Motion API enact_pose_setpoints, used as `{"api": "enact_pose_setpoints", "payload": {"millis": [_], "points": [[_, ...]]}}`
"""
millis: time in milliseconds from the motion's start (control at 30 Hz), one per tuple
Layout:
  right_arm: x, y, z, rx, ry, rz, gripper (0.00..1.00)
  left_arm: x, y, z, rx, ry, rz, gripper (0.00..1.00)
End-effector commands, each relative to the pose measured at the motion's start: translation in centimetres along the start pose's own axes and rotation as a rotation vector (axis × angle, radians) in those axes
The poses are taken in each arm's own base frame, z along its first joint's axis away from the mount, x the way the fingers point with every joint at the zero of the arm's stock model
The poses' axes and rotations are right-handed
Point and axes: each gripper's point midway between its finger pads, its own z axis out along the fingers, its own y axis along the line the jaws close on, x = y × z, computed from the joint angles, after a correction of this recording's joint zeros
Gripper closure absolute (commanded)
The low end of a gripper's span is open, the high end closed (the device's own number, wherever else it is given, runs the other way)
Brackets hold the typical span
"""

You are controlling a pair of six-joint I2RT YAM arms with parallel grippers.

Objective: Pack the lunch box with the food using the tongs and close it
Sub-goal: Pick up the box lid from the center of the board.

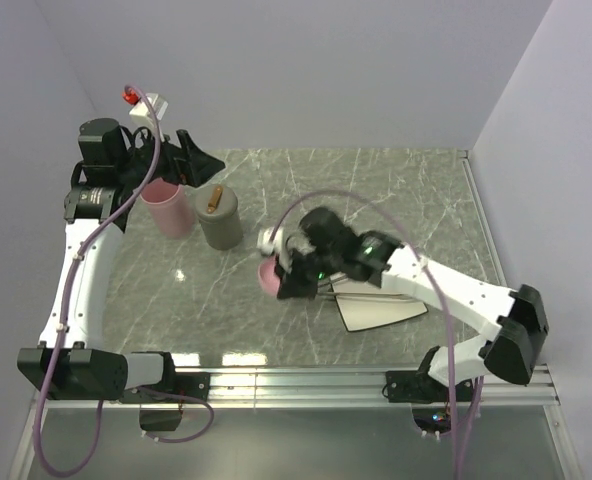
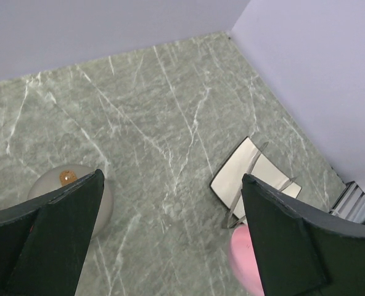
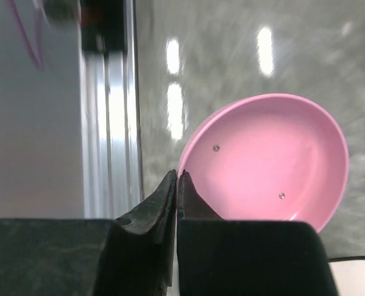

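My right gripper [image 3: 178,175] is shut on the rim of a shallow pink lid [image 3: 269,160], which it holds left of the plate in the top view [image 1: 269,278]. The tongs [image 1: 364,292] lie on a dark-rimmed white plate [image 1: 381,312]; the left wrist view shows those tongs [image 2: 253,165] too. The lunch box's tall pink body [image 1: 166,210] stands at the back left beside a grey tub [image 1: 219,222]. A brown handle sits on the tub's closed lid, seen as an orange-brown lump [image 2: 67,177]. My left gripper [image 2: 171,179] hangs open and empty above the pink body [image 1: 194,158].
The metal rail [image 1: 306,378] runs along the near edge of the marble table [image 1: 376,190]. White walls [image 1: 536,120] close off the back and both sides. The pink lid [image 2: 247,259] shows low beside my left gripper's right finger [image 2: 293,240].
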Motion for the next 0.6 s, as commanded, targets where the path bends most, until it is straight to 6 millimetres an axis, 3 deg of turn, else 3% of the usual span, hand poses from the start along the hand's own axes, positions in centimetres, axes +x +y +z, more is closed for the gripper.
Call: {"api": "enact_pose_setpoints", "payload": {"millis": [0,67,133,167,200,267,300,367,400,467,500,567], "points": [[-6.9,1.1,-5.4,-0.111,-0.243,0.076,1.0,-2.0,-2.3,-1.1,0.063,-0.077,0.03,0.01],[-9.2,-0.3,-8.2,-0.106,-0.332,0.15,1.0,-2.4,-3.2,-1.5,0.095,-0.095,0.047,0.01],[-11.4,-0.5,-10.5,-0.155,-0.425,0.16,1.0,-2.5,-4.8,-2.0,0.174,-0.118,0.079,0.01],[-12.0,-0.6,-11.4,-0.171,-0.456,0.195,1.0,-1.5,-5.5,-2.5,0.207,-0.123,0.089,0.01],[-13.1,-1.7,-13.1,-0.175,-0.521,0.242,1.0,-2.7,-6.4,-3.0,0.247,-0.199,0.168,0.01],[-13.7,-1.5,-14.7,-0.252,-0.57,0.276,1.0,-1.1,-7.5,-3.5,0.324,-0.224,0.182,0.01],[-15.3,-2.1,-16.8,-0.265,-0.654,0.298,1.0,-2.1,-9.2,-4.8,0.365,-0.298,0.244,0.01],[-15.1,-2.7,-17.9,-0.308,-0.713,0.367,1.0,-1.4,-10.1,-5.5,0.408,-0.31,0.258,0.01],[-16.3,-2.8,-20.1,-0.336,-0.791,0.392,1.0,-1.3,-10.3,-5.6,0.422,-0.308,0.242,0.01],[-16.4,-4.3,-20.6,-0.356,-0.843,0.485,1.0,-1.1,-10.5,-5.6,0.435,-0.305,0.215,0.03],[-16.8,-4.9,-21.8,-0.371,-0.889,0.522,1.0,-1.4,-10.8,-5.8,0.447,-0.322,0.193,0.03],[-16.7,-7.2,-22.2,-0.429,-0.947,0.704,1.0,-1.3,-10.5,-5.6,0.439,-0.351,0.153,0.03]]}}
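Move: The pink lid is already off the table, pinched at its rim by the right fingers, its middle about 4 cm ahead and 2 cm left of that hand. The open left gripper waits roughly 21 cm ahead, 13 cm left and 19 cm above the right hand; the lidded grey box stands about 29 cm ahead and 16 cm left of the right hand. From the left hand the pink lid lies some 17 cm back, 11 cm right and 19 cm down. The pink lid, still pinched at the rim, is swept quickly up some 20 cm and forward about 11 cm, drifting right, by the right hand towards the open left gripper; the right wrist turns nearly 60 degrees, bringing its down-slanting fingers up. The left hand comes to meet it, back about 8 cm and slightly up and right, fingers tipping up and turning clockwise, staying open. ##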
